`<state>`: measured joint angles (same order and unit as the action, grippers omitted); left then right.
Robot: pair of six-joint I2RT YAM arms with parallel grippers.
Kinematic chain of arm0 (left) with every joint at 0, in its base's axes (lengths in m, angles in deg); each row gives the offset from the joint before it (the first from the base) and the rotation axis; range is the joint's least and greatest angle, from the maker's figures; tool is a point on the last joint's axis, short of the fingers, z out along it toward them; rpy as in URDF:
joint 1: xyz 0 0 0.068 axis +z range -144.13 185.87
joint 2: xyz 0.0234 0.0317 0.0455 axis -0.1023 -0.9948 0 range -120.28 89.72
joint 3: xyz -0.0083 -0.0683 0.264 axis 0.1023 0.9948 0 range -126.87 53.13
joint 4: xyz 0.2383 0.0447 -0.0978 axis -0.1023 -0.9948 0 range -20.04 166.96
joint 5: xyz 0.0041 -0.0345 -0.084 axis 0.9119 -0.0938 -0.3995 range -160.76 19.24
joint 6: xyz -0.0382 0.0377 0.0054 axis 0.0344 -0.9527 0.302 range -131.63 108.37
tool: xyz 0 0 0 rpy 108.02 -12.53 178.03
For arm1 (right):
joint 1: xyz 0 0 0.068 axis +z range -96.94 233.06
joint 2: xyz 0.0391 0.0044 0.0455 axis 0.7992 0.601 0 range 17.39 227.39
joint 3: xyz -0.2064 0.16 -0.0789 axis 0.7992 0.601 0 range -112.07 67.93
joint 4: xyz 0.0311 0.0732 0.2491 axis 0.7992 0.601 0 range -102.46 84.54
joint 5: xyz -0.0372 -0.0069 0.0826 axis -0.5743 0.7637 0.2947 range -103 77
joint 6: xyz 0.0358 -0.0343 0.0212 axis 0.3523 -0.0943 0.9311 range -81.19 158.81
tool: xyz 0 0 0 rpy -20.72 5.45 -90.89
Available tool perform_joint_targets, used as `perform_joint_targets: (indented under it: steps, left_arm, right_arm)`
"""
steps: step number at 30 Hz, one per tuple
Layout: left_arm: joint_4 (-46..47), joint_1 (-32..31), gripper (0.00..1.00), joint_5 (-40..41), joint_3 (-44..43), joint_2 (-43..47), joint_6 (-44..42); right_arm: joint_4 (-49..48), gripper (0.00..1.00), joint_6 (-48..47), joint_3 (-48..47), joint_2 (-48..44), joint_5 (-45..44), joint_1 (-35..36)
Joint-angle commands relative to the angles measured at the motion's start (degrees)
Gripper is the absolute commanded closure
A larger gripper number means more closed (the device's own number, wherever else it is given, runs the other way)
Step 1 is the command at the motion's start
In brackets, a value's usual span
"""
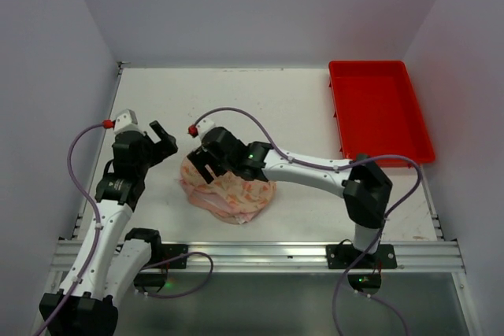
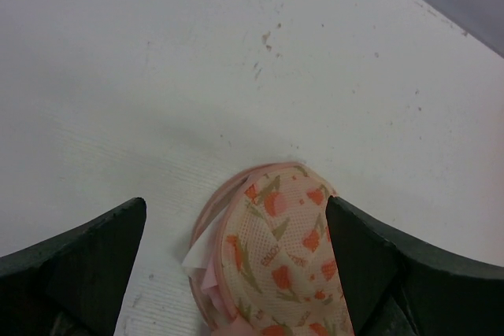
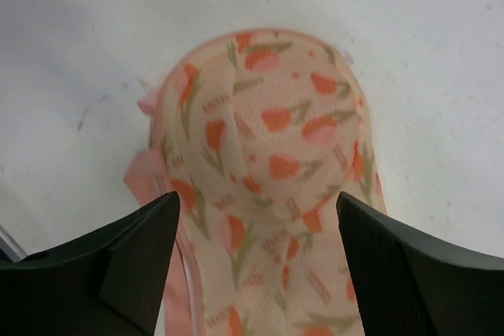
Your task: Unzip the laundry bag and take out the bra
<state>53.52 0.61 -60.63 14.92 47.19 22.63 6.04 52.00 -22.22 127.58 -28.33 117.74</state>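
Note:
The laundry bag (image 1: 236, 193), peach with an orange floral print, lies on the table in front of the arms. My right gripper (image 1: 201, 167) hangs open over its left lobe. In the right wrist view the bag (image 3: 268, 155) fills the space between the spread jaws of the right gripper (image 3: 258, 210), and nothing is gripped. My left gripper (image 1: 167, 141) stands open just left of the bag. In the left wrist view the open left gripper (image 2: 236, 204) has the bag's rounded end (image 2: 279, 249) between its fingers. A small white flap (image 2: 193, 256) pokes out of the bag's edge. The bra is hidden.
A red tray (image 1: 366, 64) stands at the back right of the white table (image 1: 260, 100). Grey walls close in the left, back and right sides. A metal rail (image 1: 260, 256) runs along the near edge by the arm bases.

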Motion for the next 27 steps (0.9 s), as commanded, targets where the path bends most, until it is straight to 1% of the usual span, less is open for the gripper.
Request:
perform_joint_targets:
  steps: [1, 2, 3, 6, 8, 13, 15, 17, 20, 21, 24, 25, 27]
  left_arm:
    - [-2.7, 0.3, 0.0, -7.9, 1.1, -0.8, -3.1]
    - [-2.2, 0.3, 0.0, -8.6, 2.3, -1.0, -3.1]
    - [-1.9, 0.3, 0.0, -9.2, 3.1, -1.1, -3.1]
    - [-1.3, 0.3, 0.0, -9.9, 5.0, -1.1, -3.1]
    - [-0.4, 0.3, 0.0, -9.9, 6.0, -0.2, -2.5]
    - [-2.0, 0.3, 0.0, -9.9, 4.1, 0.4, -3.2]
    - [-3.8, 0.3, 0.0, -9.6, 2.3, 0.6, -3.6]
    - [-5.1, 0.3, 0.0, -8.4, 0.9, 1.5, -3.6]
    - [-5.1, 0.3, 0.0, -6.5, 0.6, 3.5, -3.6]
    - [-5.0, 0.3, 0.0, -6.2, 0.7, 4.3, -3.8]
    - [-4.8, 0.3, 0.0, -4.7, 1.1, 5.7, -3.9]
    - [-4.5, 0.3, 0.0, -4.2, 1.3, 6.0, -3.9]
    - [-4.6, 0.3, 0.0, -3.5, 1.6, 6.4, -3.9]
  right_arm:
    - [0.2, 0.18, -6.0, 8.8, -11.2, 7.8, -0.7]
    - [-0.6, 0.18, -7.0, 10.8, -12.5, 9.8, -0.6]
    - [-1.1, 0.18, -7.5, 14.9, -13.7, 11.6, -0.5]
    - [-3.5, 0.18, -9.5, 20.9, -16.4, 12.7, 0.2]
    - [-4.5, 0.18, -10.4, 22.4, -16.8, 13.1, 1.3]
    - [-6.8, 0.19, -12.4, 21.1, -13.7, 10.6, 4.6]
    - [-6.3, 0.19, -12.6, 18.2, -9.8, 6.4, 5.4]
    - [-5.2, 0.21, -12.8, 15.8, -6.3, 2.4, 6.0]
    - [-5.1, 0.26, -12.7, 13.0, -4.0, 0.6, 6.2]
    - [-5.2, 0.29, -14.5, 12.3, -2.5, -0.6, 6.2]
    - [-5.2, 0.37, -14.8, 12.1, -0.4, -3.4, 6.3]
    - [-5.4, 0.51, -14.7, 12.3, -0.4, -4.0, 6.2]
    - [-5.5, 0.69, -14.6, 12.6, -0.9, -4.3, 6.2]
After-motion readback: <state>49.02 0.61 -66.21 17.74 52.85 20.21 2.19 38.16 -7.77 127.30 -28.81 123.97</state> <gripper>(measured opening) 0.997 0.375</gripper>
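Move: The laundry bag's near edge, which the right fingers go for, lies about 6 cm back, 3 cm right and 9 cm below the right hand. The bag's middle is some 3 cm back and 8 cm right of the hand, the pink strap 7 cm back and 2 cm left, both about 10 cm down. From the left hand that edge is roughly 11 cm back, 14 cm right and 12 cm down. The open right hand draws back about 8 cm over the laundry bag and first swings some 6 cm right, then eases partly left and a little forward again while sinking about 8 cm in all onto the near edge, turning some 15 degrees counter-clockwise with its left side dipping, and its fingers close about halfway late on, with the fabric edge between their tips. The left hand, empty and wide open, dips about 5 cm off to the left of the bag and comes most of the way back up, ending slightly farther back. ##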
